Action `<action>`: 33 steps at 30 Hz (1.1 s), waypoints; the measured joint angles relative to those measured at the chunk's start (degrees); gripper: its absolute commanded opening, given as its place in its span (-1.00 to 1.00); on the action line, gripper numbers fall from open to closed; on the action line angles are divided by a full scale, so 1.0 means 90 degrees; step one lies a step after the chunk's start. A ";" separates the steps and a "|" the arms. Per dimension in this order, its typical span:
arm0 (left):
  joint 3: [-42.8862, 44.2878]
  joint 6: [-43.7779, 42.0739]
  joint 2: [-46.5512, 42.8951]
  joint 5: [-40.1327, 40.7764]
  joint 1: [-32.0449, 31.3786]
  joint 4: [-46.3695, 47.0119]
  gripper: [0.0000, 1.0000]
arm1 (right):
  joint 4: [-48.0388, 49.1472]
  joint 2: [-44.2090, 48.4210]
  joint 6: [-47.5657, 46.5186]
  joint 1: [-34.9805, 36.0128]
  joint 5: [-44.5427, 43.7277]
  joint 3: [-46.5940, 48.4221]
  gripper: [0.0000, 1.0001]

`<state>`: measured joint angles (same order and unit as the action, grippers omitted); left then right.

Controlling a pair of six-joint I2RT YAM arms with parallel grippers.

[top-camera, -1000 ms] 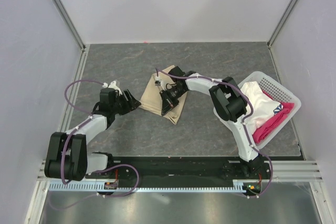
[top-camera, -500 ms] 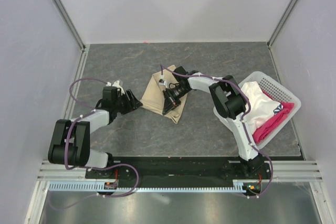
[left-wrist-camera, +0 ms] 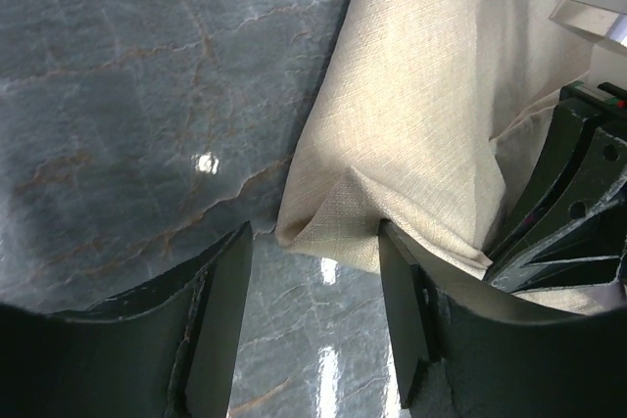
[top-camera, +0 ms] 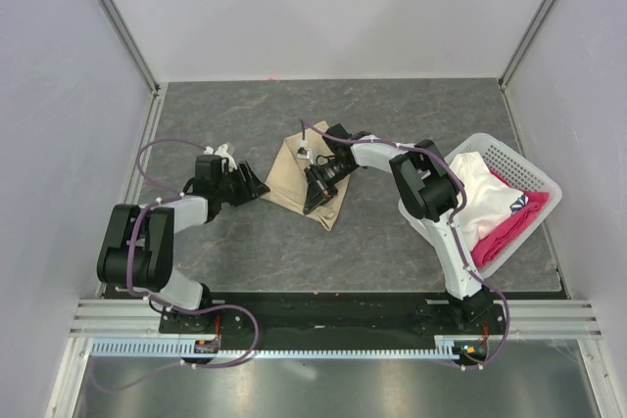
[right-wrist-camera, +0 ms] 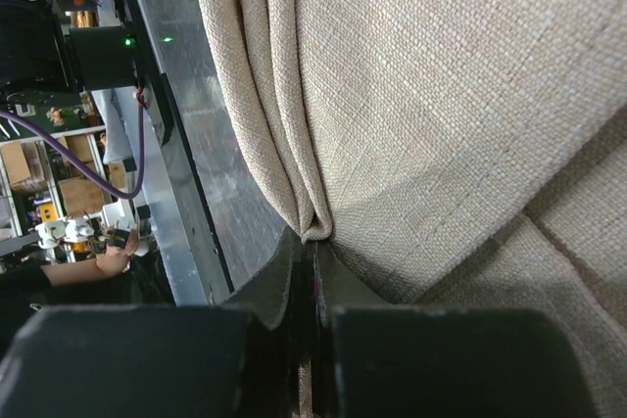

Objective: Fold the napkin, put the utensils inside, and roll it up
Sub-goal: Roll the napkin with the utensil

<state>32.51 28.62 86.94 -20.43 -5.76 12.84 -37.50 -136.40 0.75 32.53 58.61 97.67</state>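
Note:
The beige napkin [top-camera: 287, 176] lies bunched and partly folded on the grey table. My right gripper [top-camera: 313, 201] is on top of it; in the right wrist view it [right-wrist-camera: 312, 242] is shut on a pinched fold of the napkin [right-wrist-camera: 441, 95]. My left gripper [top-camera: 257, 188] sits low at the cloth's left corner. In the left wrist view it [left-wrist-camera: 313, 242] is open, with the napkin's corner [left-wrist-camera: 333, 227] just inside its tips and the table showing between the fingers. The right gripper's black body [left-wrist-camera: 563, 212] shows at the right. The utensils are out of view.
A white mesh basket [top-camera: 537, 175] stands at the right, holding a white cloth [top-camera: 478, 193] and a pink-red cloth [top-camera: 502, 230]. Grey walls close in the left, back and right sides.
My left gripper has slid right along the table up to the napkin's left corner, its jaws a little narrower. The right gripper has shifted slightly, still pinching the cloth.

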 measured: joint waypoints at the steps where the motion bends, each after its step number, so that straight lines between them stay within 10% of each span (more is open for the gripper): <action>1: 0.0027 -0.0002 0.0058 -0.0039 0.0000 0.0036 0.15 | -0.0007 -0.0012 0.0002 -0.0007 0.0022 0.0010 -1.00; 20: 0.0185 -0.0007 0.0469 -0.0270 -0.0012 0.0163 -0.96 | -0.0053 -0.0061 0.0066 -0.0070 0.0121 0.0034 -1.00; 28: 0.0610 -0.0005 0.0578 -0.0223 -0.0022 -0.0500 -0.96 | -0.0075 0.0138 0.0168 -0.0068 -0.0177 0.0024 -0.15; 33: 0.0874 -0.0005 0.0692 -0.0104 -0.0024 -0.0860 -0.96 | 0.0119 0.0918 0.0104 -0.0036 -0.1039 -0.0277 0.06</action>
<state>40.38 28.58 93.17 -21.37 -5.98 5.10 -36.42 -128.14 1.69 32.21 49.25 95.18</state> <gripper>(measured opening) 0.039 0.489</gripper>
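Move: The left end of the napkin roll is just off the left gripper's open fingers, about 1 cm ahead, 1 cm to their right and 1 cm below. The napkin's unrolled part centres some 12 cm right and 6 cm ahead of them, at about table height. The right gripper is already shut on the roll's middle; from there the roll's left end lies roughly 10 cm left and 4 cm ahead, and its right end 5 cm right and 4 cm back, all about level. Ease the left gripper about 1 cm forward, right and down onto the roll's left end and shut its fingers fully to pinch the cloth, while the right gripper keeps its hold almost still. Only once the left has closed, open the right fingers about halfway and lift them some 3 cm, with about 2 cm forward, to let go of the roll's middle. ##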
